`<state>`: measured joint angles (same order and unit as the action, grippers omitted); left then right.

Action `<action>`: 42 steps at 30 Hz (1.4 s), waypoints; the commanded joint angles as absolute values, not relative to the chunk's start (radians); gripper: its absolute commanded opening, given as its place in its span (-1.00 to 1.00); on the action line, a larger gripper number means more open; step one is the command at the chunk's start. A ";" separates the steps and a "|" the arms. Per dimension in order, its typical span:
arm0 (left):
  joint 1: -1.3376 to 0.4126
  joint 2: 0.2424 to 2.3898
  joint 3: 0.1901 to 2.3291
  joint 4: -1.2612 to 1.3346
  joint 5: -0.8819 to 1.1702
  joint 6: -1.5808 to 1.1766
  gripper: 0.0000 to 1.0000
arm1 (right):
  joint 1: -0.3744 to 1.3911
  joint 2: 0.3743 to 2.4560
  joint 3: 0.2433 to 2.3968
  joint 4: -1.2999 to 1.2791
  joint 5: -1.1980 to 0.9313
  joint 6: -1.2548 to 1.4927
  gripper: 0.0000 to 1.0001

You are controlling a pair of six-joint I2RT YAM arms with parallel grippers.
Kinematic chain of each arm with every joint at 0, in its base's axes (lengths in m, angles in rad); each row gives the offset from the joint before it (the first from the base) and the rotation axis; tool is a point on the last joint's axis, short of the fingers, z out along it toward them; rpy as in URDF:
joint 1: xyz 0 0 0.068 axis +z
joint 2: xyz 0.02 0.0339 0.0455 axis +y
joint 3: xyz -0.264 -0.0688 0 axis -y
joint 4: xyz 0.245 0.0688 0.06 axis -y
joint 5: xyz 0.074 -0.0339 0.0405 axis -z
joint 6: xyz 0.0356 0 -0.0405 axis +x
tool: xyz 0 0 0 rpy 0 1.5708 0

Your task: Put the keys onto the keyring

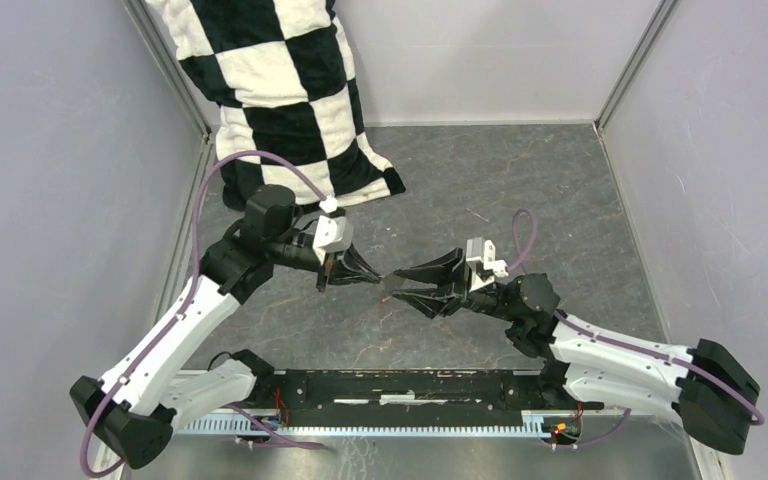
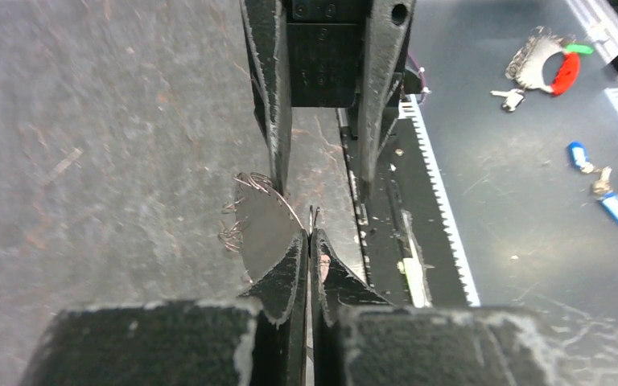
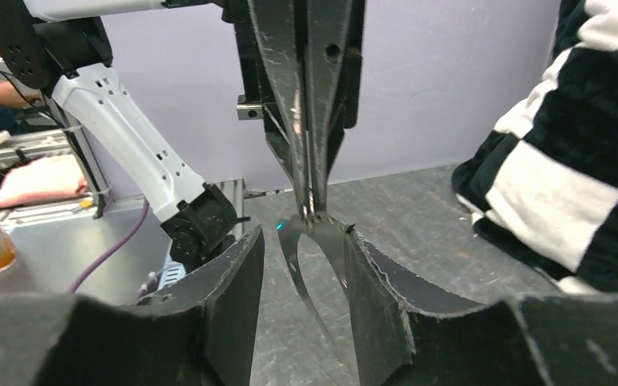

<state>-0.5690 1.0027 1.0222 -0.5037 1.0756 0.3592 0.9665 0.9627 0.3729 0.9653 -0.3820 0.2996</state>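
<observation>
The keyring [image 1: 388,283], a thin grey metal hoop, hangs above the table between my two grippers. My left gripper [image 2: 310,235] is shut on its rim, and the hoop [image 2: 261,233] fans out to the left of the fingertips. My right gripper [image 3: 302,239] is open, with the hoop [image 3: 330,239] standing between its fingers and close to the right one. From above, the left gripper [image 1: 372,274] and the right gripper [image 1: 410,284] meet tip to tip. I see no key on the hoop. Small blue-headed keys [image 2: 578,154] and a red-headed key [image 2: 565,72] lie on a dark surface beyond the table edge.
A black-and-white checked cushion [image 1: 280,90] leans in the back left corner and also shows in the right wrist view [image 3: 579,153]. Grey walls close the table in on three sides. A black rail [image 1: 410,390] with a toothed strip runs along the near edge.
</observation>
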 commanded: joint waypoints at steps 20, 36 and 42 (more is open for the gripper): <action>-0.632 0.898 0.996 -0.371 1.092 0.537 -0.96 | 0.962 0.809 0.471 0.656 -0.318 0.064 -0.13; -0.611 0.869 0.824 0.208 0.904 -0.249 -0.96 | 0.934 0.756 0.549 0.556 -0.290 0.065 -0.10; -0.611 0.851 0.811 0.236 0.921 -0.231 -0.96 | 0.913 0.836 0.637 0.570 -0.441 0.112 -0.20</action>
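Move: Hanging from the left hand's shut fingertips is the keyring, its middle about 5 cm below that hand and 1 cm forward and right; a red tag dangles lower still, some 9 cm down and 1 cm right. The right hand's open fingers face it, about 3 cm right of the left fingertips and level with them. From the right hand the ring's middle lies some 2 cm left, 1 cm forward and 4 cm below. Keeping its pinch on the keyring, the left hand swings up and back about 2.5 cm, rolling some 30 degrees, then rolls back as it comes forward and right and climbs on, fingertips tipping up. The right hand, still half open, draws right off the left fingertips, then goes forward and up about 4 cm alongside, turning slightly clockwise. ##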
